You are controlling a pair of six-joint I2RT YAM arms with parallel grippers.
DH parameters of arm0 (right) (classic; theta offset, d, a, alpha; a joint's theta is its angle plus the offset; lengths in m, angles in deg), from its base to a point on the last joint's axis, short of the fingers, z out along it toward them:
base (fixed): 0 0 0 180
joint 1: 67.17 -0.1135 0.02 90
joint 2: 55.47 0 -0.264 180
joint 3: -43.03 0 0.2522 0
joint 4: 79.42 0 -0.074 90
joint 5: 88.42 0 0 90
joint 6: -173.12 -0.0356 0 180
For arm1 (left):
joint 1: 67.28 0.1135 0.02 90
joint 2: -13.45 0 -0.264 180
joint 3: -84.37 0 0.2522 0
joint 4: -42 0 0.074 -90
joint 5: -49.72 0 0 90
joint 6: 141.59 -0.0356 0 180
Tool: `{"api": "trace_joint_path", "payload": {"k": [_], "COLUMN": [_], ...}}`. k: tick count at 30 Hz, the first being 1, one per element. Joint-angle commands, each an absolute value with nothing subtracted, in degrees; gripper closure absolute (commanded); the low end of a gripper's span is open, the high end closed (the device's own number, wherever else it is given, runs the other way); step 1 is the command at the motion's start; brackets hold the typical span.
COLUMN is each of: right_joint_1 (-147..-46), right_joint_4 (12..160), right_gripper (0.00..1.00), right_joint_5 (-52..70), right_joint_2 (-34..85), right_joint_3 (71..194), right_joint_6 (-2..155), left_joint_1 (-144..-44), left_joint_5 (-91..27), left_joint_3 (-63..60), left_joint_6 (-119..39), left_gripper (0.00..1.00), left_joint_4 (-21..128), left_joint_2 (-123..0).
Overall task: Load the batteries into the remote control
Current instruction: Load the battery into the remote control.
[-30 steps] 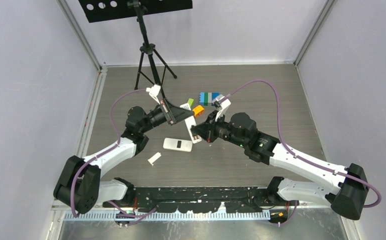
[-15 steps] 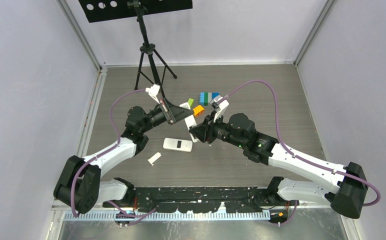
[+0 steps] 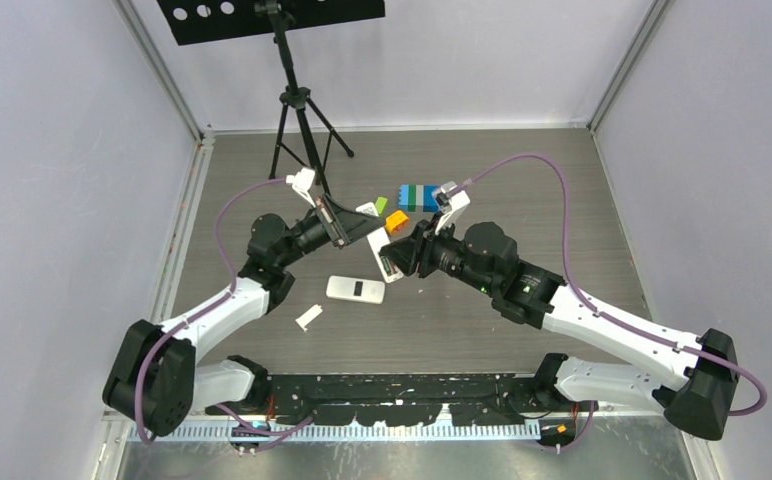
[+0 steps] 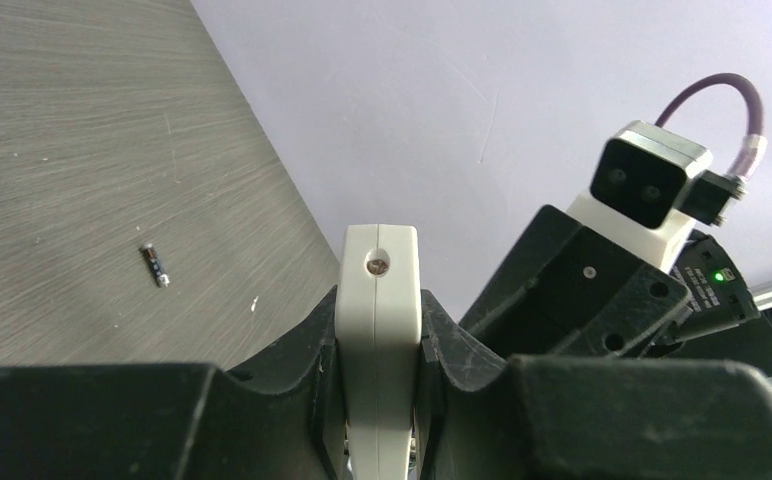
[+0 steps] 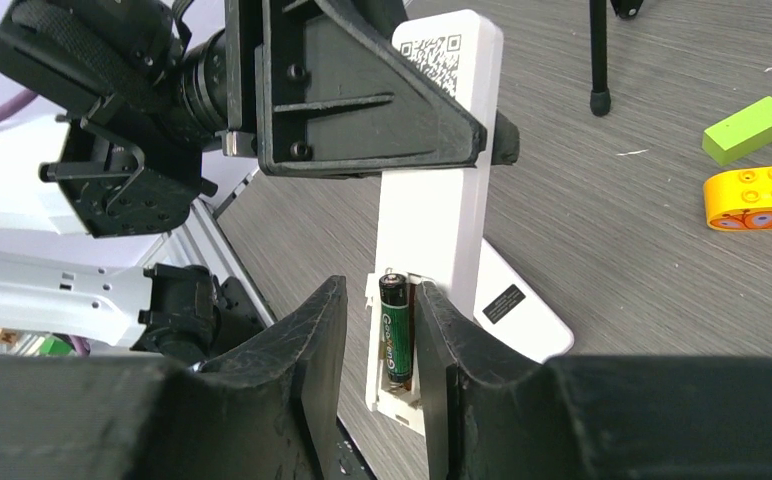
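Observation:
My left gripper (image 3: pixel 350 226) is shut on a white remote control (image 3: pixel 383 252) and holds it above the table; in the left wrist view the remote (image 4: pixel 379 300) stands edge-on between the jaws. One dark green battery (image 5: pixel 396 330) lies in the remote's (image 5: pixel 442 210) open compartment. My right gripper (image 5: pixel 382 292) is open. Its fingers stand on either side of that battery, in front of the compartment, and hold nothing. Another battery (image 4: pixel 153 265) lies loose on the table.
A second white remote (image 3: pixel 355 289) and a small white cover piece (image 3: pixel 308 317) lie on the table near the left arm. A green block (image 5: pixel 748 130), an orange block (image 5: pixel 757 198) and blue-green blocks (image 3: pixel 419 196) sit behind. A black tripod (image 3: pixel 297 110) stands at the back.
My right gripper has opened, and the battery stays in the remote's compartment. The right arm has shifted slightly towards the back. The left gripper still holds the remote.

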State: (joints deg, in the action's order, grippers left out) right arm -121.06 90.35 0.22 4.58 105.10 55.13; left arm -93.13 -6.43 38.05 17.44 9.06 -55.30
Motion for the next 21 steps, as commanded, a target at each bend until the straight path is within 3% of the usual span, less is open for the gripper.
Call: {"api": "trace_joint_path", "payload": {"k": [1,6,10,13,21], "right_joint_1": [-120.6,-120.6,-120.6,-120.2,-119.8], "right_joint_4": [90.0,90.6,86.3,83.2,96.4], "right_gripper": [0.60,0.53,0.31,0.21,0.16], "right_joint_5": [-3.2,-1.4,-10.8,-12.3,-4.6], "right_joint_2": [2.5,1.2,-1.0,-2.2,2.7], "right_joint_3": [107.3,108.0,107.1,105.9,102.0], "right_joint_6": [52.1,45.4,32.9,25.6,15.8], "left_joint_1": [-93.1,-93.1,-93.1,-93.1,-93.1], "left_joint_5": [-7.2,-9.7,-12.4,-13.8,-15.4], "left_joint_3": [35.6,35.5,34.8,33.8,32.4], "left_joint_6": [17.7,15.6,13.1,12.5,16.5], "left_gripper": [1.00,1.00,1.00,1.00,1.00], "left_joint_4": [6.3,5.9,5.4,5.0,-1.6], "left_joint_2": [-52.3,-51.8,-51.5,-51.8,-55.0]}}
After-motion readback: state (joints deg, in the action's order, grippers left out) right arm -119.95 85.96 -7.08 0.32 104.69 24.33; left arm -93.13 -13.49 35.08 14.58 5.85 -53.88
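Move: The green battery already sits in the held remote's compartment, practically at the right hand point, about 1 cm ahead and 1 cm to its left, level with it. From that hand, some 27 cm lower on the table, the white-backed remote lies about 8 cm left with no offset ahead, and the yellow block 14 cm straight ahead. From the left hand, which grips the remote's other end, the battery lies roughly 5 cm back, 2 cm right and 3 cm below. Backing off to its right by about 2.5 cm and rising 2 cm, then easing slightly left again, the right hand spreads its already parted fingers wide away from the battery while the wrist rolls and tips, some 30 degrees in all. The left hand keeps its grip on the remote and lifts it about 4.5 cm, a little forward, turning slightly counter-clockwise. ##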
